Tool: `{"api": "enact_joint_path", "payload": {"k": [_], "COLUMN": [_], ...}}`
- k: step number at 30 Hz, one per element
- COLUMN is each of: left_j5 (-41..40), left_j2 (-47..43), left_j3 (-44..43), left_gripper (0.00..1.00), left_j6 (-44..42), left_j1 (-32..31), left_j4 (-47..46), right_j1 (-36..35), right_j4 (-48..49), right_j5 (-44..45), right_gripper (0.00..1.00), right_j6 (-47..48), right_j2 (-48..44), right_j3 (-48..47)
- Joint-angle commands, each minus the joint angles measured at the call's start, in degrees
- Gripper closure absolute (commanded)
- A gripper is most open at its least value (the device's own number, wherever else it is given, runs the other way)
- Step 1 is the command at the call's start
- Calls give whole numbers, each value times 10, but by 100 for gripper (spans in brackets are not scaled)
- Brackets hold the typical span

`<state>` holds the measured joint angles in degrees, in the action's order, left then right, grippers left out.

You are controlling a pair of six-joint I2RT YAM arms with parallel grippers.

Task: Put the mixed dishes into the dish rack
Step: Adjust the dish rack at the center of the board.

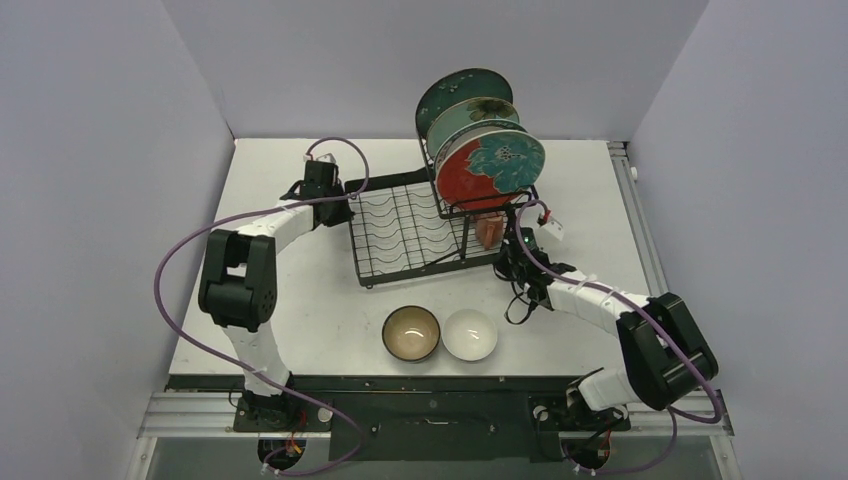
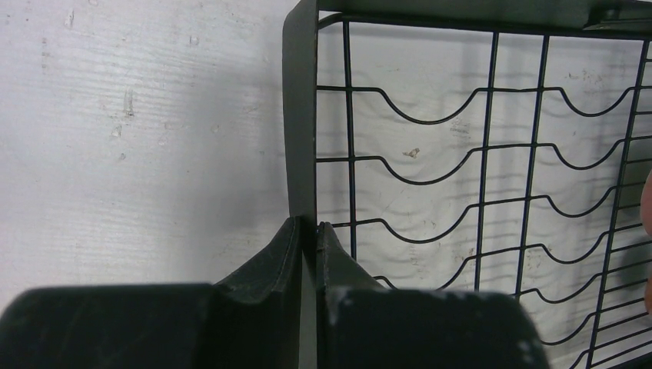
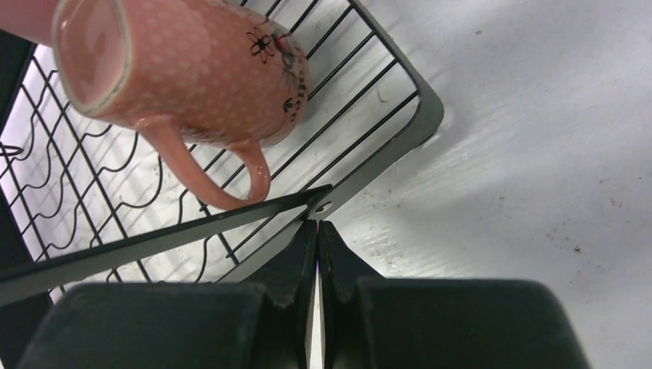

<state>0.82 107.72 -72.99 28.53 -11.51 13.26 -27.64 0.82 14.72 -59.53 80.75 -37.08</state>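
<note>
The black wire dish rack [image 1: 400,232] stands mid-table. In its raised slots four plates stand upright: dark teal [image 1: 462,92] at the back, light green [image 1: 480,122] in the middle, red-orange with a teal flower [image 1: 478,172] in front. A pink mug [image 3: 207,69] stands upside down on the grid tray under them [image 1: 490,229]. A brown bowl [image 1: 411,333] and a small white bowl [image 1: 470,334] sit side by side in front of the rack. My left gripper [image 2: 309,224] is shut on the rack's left rim [image 2: 300,115]. My right gripper [image 3: 317,223] is shut and empty at the rack's front right corner [image 3: 415,123].
Grey walls close the table in at the left, back and right. Purple cables loop from both arms, one over the left side of the table [image 1: 175,300]. Both arm bases are bolted at the near edge, in front of the two bowls.
</note>
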Motion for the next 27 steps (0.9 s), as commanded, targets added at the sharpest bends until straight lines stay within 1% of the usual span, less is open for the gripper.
{"api": "enact_joint_path", "payload": {"k": [1, 11, 27], "left_j5": [73, 81, 89], "left_j2": [-44, -59, -71], "left_j3": [26, 53, 76], "left_gripper": [100, 100, 100], "left_j6": [36, 44, 44], "left_j1": [-16, -34, -86], "left_j4": [16, 15, 38], "right_j1": [28, 73, 96], "right_j4": [78, 112, 73], "right_j5": [-22, -95, -173], "right_gripper": [100, 100, 100], "right_j6": [20, 58, 106], "right_j2": [19, 82, 164], "right_j3": [-28, -77, -214]}}
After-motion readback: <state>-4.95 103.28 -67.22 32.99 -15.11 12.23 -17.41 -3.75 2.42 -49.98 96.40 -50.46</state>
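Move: The left hand already grips the dish rack's left side bar, with the rack's front-left corner about 15 cm back and 3 cm to its right, and the brown bowl 25 cm back and 11 cm right. From the right hand, the rack's front bar near its right end is roughly 1 cm ahead, level sideways and 3 cm below; the nearer pink mug is 7 cm ahead and 3 cm left, the white bowl 12 cm back and 6 cm left. With its fingers shut, the right hand first sinks about 3 cm while easing a little to its right, down to the outer side of the rack's front bar near the right end, then drives forward and pushes that bar away from the base, some 5 cm forward in all, the fingers tipping slightly more downward. Meanwhile the left hand keeps its pinch on the left side bar and draws it slowly back a good 2 cm, easing slightly right, the bar pivoting between its fingers. ##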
